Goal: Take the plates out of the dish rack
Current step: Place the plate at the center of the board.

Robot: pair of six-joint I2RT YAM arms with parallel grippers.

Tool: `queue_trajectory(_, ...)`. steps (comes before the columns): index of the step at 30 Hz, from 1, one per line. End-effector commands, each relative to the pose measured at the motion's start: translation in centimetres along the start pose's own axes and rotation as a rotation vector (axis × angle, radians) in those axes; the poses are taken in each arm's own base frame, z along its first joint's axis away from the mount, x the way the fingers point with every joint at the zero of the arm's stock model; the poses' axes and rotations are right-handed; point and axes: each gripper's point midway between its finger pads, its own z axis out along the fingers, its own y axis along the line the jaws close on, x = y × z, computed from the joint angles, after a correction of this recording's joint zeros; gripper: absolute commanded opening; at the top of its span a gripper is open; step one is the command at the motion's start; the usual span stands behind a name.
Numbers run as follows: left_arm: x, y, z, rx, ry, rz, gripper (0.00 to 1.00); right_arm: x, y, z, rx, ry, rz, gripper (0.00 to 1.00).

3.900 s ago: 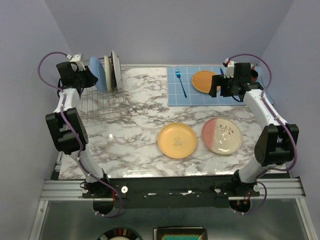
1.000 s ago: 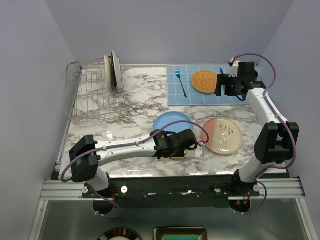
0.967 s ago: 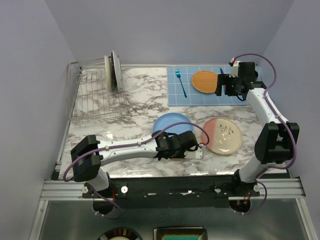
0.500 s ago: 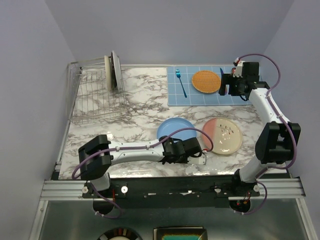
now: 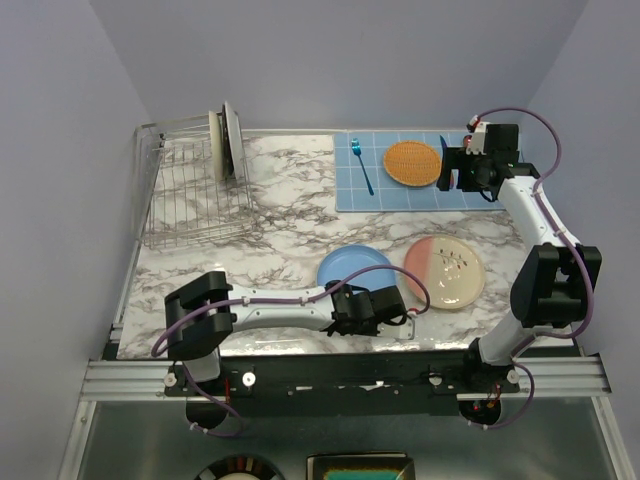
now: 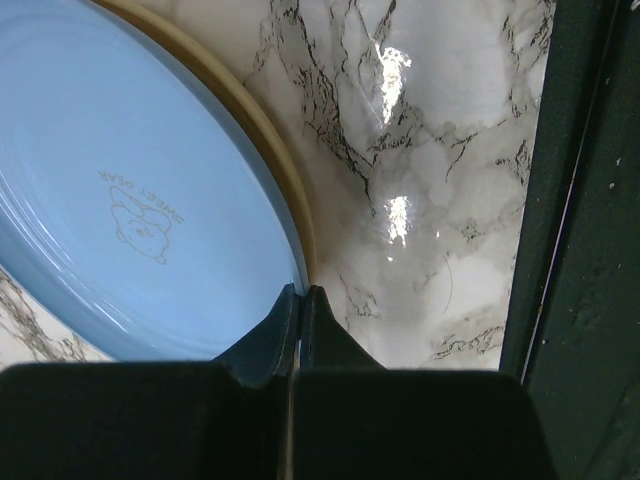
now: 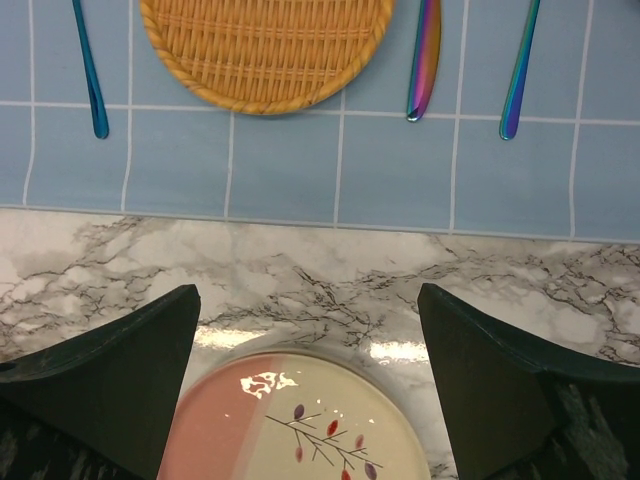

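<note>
The silver wire dish rack (image 5: 195, 200) stands at the back left, with two pale plates (image 5: 226, 142) upright at its far end. A blue plate (image 5: 352, 268) lies near the front middle, on top of a yellow plate of which only the rim (image 6: 272, 150) shows. My left gripper (image 5: 388, 298) is shut on the blue plate's (image 6: 130, 200) near rim, and the closed fingertips (image 6: 312, 300) meet at its edge. The pink and cream twig plate (image 5: 445, 272) lies flat to the right. My right gripper (image 5: 448, 172) hovers open above the mat, with the twig plate (image 7: 300, 425) below it.
A blue grid mat (image 5: 470, 196) at the back right holds an orange woven disc (image 5: 412, 163) and a blue fork (image 5: 361, 166). The right wrist view shows more iridescent cutlery (image 7: 424, 60) beside the disc (image 7: 265, 50). The table's dark front rail (image 6: 580, 250) runs close by the left gripper.
The left gripper has carried the blue plate toward the front right and onto the yellow plate. The right gripper shifted slightly right and stayed open.
</note>
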Motion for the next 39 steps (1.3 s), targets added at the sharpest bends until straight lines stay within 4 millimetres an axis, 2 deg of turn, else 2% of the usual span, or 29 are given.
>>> queue_trajectory(1,0.0,-0.3,0.5,-0.002,-0.005,0.007,0.0,-0.5,0.0,-0.5,-0.017,-0.01,-0.005,0.99)
queue_trajectory(11,0.1,-0.4,0.8,0.002,0.007,0.019,0.0,-0.3,0.2,-0.5,-0.03,-0.006,-0.001,0.99)
queue_trajectory(28,0.2,0.6,1.4,-0.05,0.029,0.033,0.0,-0.1,0.5,-0.5,-0.051,-0.002,0.001,0.99)
queue_trajectory(31,0.1,0.9,1.4,-0.071,0.022,0.031,0.12,0.0,0.6,-0.4,-0.054,0.0,0.002,0.99)
queue_trajectory(32,-0.1,1.1,1.3,-0.08,0.015,0.026,0.18,0.0,0.6,-0.5,-0.055,-0.001,0.002,0.99)
queue_trajectory(35,-0.5,1.5,0.9,-0.1,-0.005,0.021,0.27,0.0,0.6,-0.5,-0.056,-0.001,0.003,0.99)
queue_trajectory(39,-0.6,1.7,0.6,-0.108,-0.012,0.023,0.34,0.1,0.7,-0.3,-0.06,0.004,0.001,0.99)
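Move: The left gripper is pinching the near rim of the blue plate, whose middle lies about 8 cm straight ahead. The yellow plate it goes onto is right beneath, its middle some 7 cm ahead and 3 cm lower. The pink-and-cream plate's middle lies about 10 cm ahead and 19 cm to the right; the table's near edge is roughly 7 cm back. From the right hand, the yellow plate is about 25 cm back, 25 cm left and 14 cm below. Ease the left gripper down about 1.5 cm, still pinching the blue plate's near rim, to lower that rim onto the yellow plate. Then open the fingers to about a third, one staying on the plate's inner side and one outside its rim, while letting the hand drift about 1 cm forward. ##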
